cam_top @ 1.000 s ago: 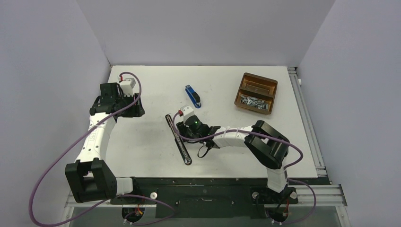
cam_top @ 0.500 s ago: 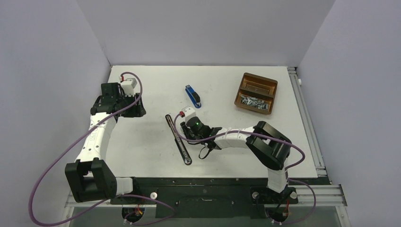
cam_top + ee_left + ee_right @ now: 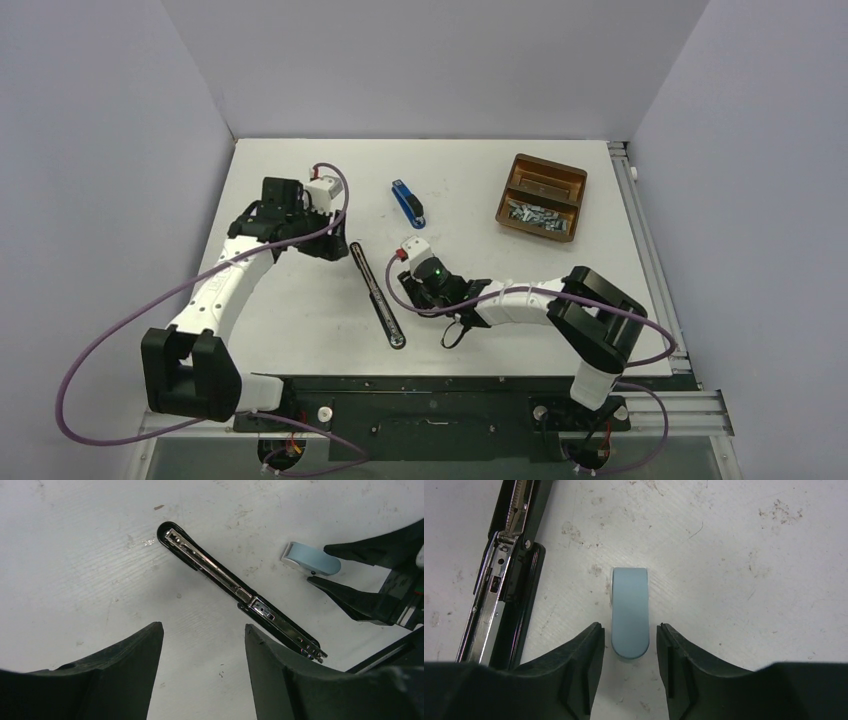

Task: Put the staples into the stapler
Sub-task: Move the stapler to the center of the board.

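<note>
A black stapler [image 3: 377,295] lies opened out flat on the white table, its metal staple channel [image 3: 240,591] facing up. The staples [image 3: 535,214] sit as a silvery heap in the near compartment of the brown tray [image 3: 572,200]. My left gripper [image 3: 203,626] hovers open over bare table beside the stapler's far end [image 3: 338,248], nothing between its fingers. My right gripper [image 3: 628,626] is low and open, just right of the stapler [image 3: 506,585]. A small pale-blue rounded piece [image 3: 629,611] lies between its fingertips, with a gap on each side.
A second, blue stapler [image 3: 408,203] lies further back near the table's middle. The tray stands at the back right. Grey walls close in the table on three sides, and a metal rail [image 3: 650,260] runs along its right edge.
My left arm has swung right, from the table's left side to the black stapler's far end. My right arm has drawn back slightly toward the near right.
</note>
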Controlling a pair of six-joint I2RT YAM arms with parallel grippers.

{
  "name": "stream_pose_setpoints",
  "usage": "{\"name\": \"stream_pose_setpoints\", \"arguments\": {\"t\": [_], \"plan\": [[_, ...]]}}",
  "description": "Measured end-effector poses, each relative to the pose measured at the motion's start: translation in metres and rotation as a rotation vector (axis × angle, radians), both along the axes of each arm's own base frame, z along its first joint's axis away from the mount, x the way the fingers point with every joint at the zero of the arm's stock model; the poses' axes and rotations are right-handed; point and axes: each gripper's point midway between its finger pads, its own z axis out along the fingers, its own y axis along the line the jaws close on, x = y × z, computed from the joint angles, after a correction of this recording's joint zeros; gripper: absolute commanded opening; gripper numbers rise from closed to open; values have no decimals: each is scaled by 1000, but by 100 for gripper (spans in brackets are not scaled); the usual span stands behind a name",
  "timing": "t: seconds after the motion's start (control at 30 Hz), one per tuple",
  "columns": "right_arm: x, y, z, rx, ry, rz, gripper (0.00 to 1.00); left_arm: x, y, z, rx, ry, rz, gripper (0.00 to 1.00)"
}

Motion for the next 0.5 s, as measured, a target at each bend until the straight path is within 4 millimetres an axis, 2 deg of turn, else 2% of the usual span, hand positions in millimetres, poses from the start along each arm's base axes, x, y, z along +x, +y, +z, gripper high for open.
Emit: {"name": "stream_pose_setpoints", "arguments": {"t": [0.03,0.13,0.17,0.27,0.33,0.5], "plan": [[-1,0,-1,-1,1,4,62,-2,-4,-1,2,0,-22,62],[-3,-1,-2,-6,3,19,75,-10,-18,-3,15,-3,-124,71],[-4,-1,-3,-6,7,24,77,-13,-23,-4,19,-6,-164,73],[-14,-9,-1,8,20,32,77,-27,-35,-6,30,-7,-292,79],[-20,-16,8,43,23,24,75,-35,-40,-5,47,-15,-385,81],[-29,-35,35,185,22,-38,71,-47,-66,16,125,-145,-699,82]]}}
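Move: The black stapler's middle lies about 6 cm right of the left hand, 4 cm back and 14 cm below. The small light-blue stapler is about 13 cm right of that hand and 1 cm back; the dark blue stapler about 17 cm ahead and 12 cm right. The right hand has the light-blue stapler at its fingertips, about 1 cm ahead, 1 cm left and just below; the black stapler's middle is about 9 cm to its left and 2 cm back. The right fingers spread wide and let go of the light-blue stapler on the board; that hand draws right, up and back, about 3 cm or a little more each way. Meanwhile the left hand swings about 6 cm right and 5 cm back over the black stapler, rising slightly late on, opening wider and turning some 40 degrees clockwise across it, still without touching. ##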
